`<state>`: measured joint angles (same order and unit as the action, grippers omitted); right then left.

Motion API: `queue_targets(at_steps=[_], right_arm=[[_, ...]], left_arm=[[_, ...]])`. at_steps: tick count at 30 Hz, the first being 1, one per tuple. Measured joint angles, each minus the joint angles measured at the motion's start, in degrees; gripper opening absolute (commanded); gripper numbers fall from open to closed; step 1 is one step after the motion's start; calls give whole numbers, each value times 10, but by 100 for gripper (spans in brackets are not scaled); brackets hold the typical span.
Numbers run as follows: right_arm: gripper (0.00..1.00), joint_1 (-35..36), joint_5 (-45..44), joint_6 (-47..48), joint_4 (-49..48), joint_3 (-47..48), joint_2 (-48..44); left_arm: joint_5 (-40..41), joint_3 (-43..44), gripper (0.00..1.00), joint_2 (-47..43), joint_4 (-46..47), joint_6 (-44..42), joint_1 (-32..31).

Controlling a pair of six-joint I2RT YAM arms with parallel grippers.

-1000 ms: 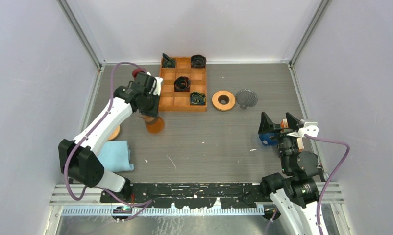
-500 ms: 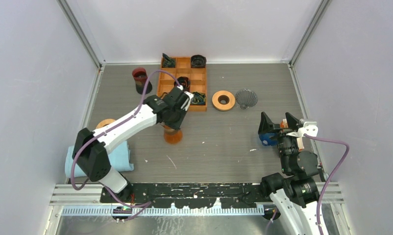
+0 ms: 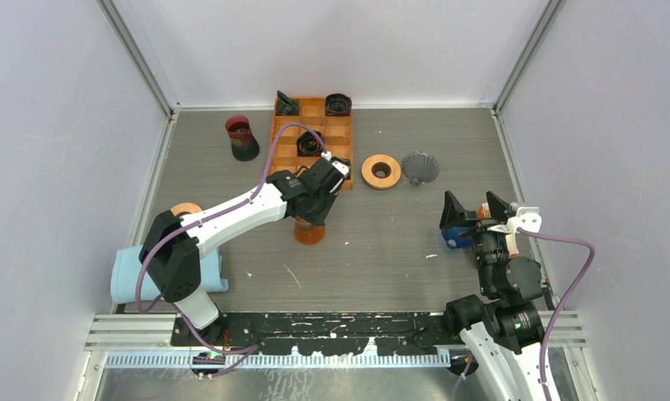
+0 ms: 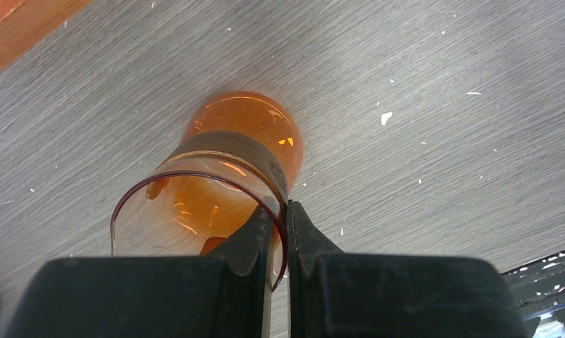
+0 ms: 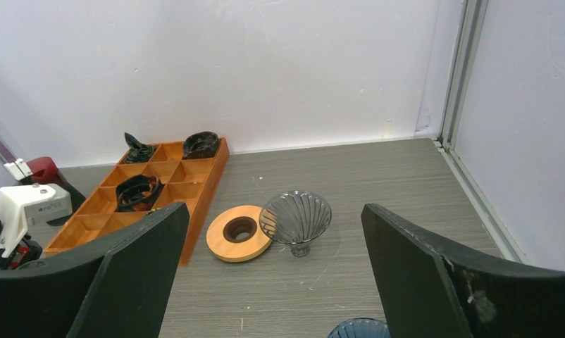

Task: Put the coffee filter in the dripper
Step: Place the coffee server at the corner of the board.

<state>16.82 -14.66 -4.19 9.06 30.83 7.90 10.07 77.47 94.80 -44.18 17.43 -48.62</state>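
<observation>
The dripper (image 3: 419, 167) (image 5: 295, 220) is a grey ribbed glass cone standing upright at the back right, beside a wooden ring (image 3: 381, 171) (image 5: 239, 232). I cannot make out a coffee filter in any view. My left gripper (image 3: 317, 210) (image 4: 285, 211) is shut on the rim of an orange see-through carafe (image 3: 309, 232) (image 4: 223, 162), one finger inside and one outside, over the middle of the table. My right gripper (image 3: 472, 200) (image 5: 274, 208) stands open and holds nothing, pointing toward the dripper from well short of it.
An orange compartment tray (image 3: 286, 171) (image 5: 195, 190) holding black coiled items sits at the back. A dark red cup (image 3: 242, 138) stands left of it. A blue ribbed cone (image 3: 455, 237) (image 5: 361, 329) lies under the right gripper. A blue cloth (image 3: 200, 269) and tan disc (image 3: 184, 209) lie left.
The left arm has carried the orange carafe rightward, from left of the tray to the table's middle, uncovering the dark red cup. The right arm has not moved.
</observation>
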Motion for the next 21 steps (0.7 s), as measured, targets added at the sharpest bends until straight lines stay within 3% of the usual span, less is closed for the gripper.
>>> queue_targets(at_steps=[21], right_arm=[[100,0,0,0,0,0,0]], left_arm=[[-4,12,35,9,11,-17,0]])
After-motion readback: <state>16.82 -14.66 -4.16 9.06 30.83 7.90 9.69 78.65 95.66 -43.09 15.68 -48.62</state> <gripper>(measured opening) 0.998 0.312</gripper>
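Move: The left hand pinches the right-hand rim of the coffee server. The server's middle is about 3 cm left, 1 cm ahead and 6 cm below the pads. The compartment board's near right corner is some 14 cm ahead and 8 cm right; the wooden ring is about 20 cm ahead and 16 cm right, both roughly 10 cm lower. From the right hand, the server lies around 35 cm left, 6 cm ahead and 25 cm below. The left fingers let go of the server's rim, opening from nearly shut to about a third, so that one finger is left inside the glass wall and one outside. The hand all but stays in place: it settles about half a centimetre, then rises again while easing under 1 cm forward and to the right, pointing steeply down throughout. ##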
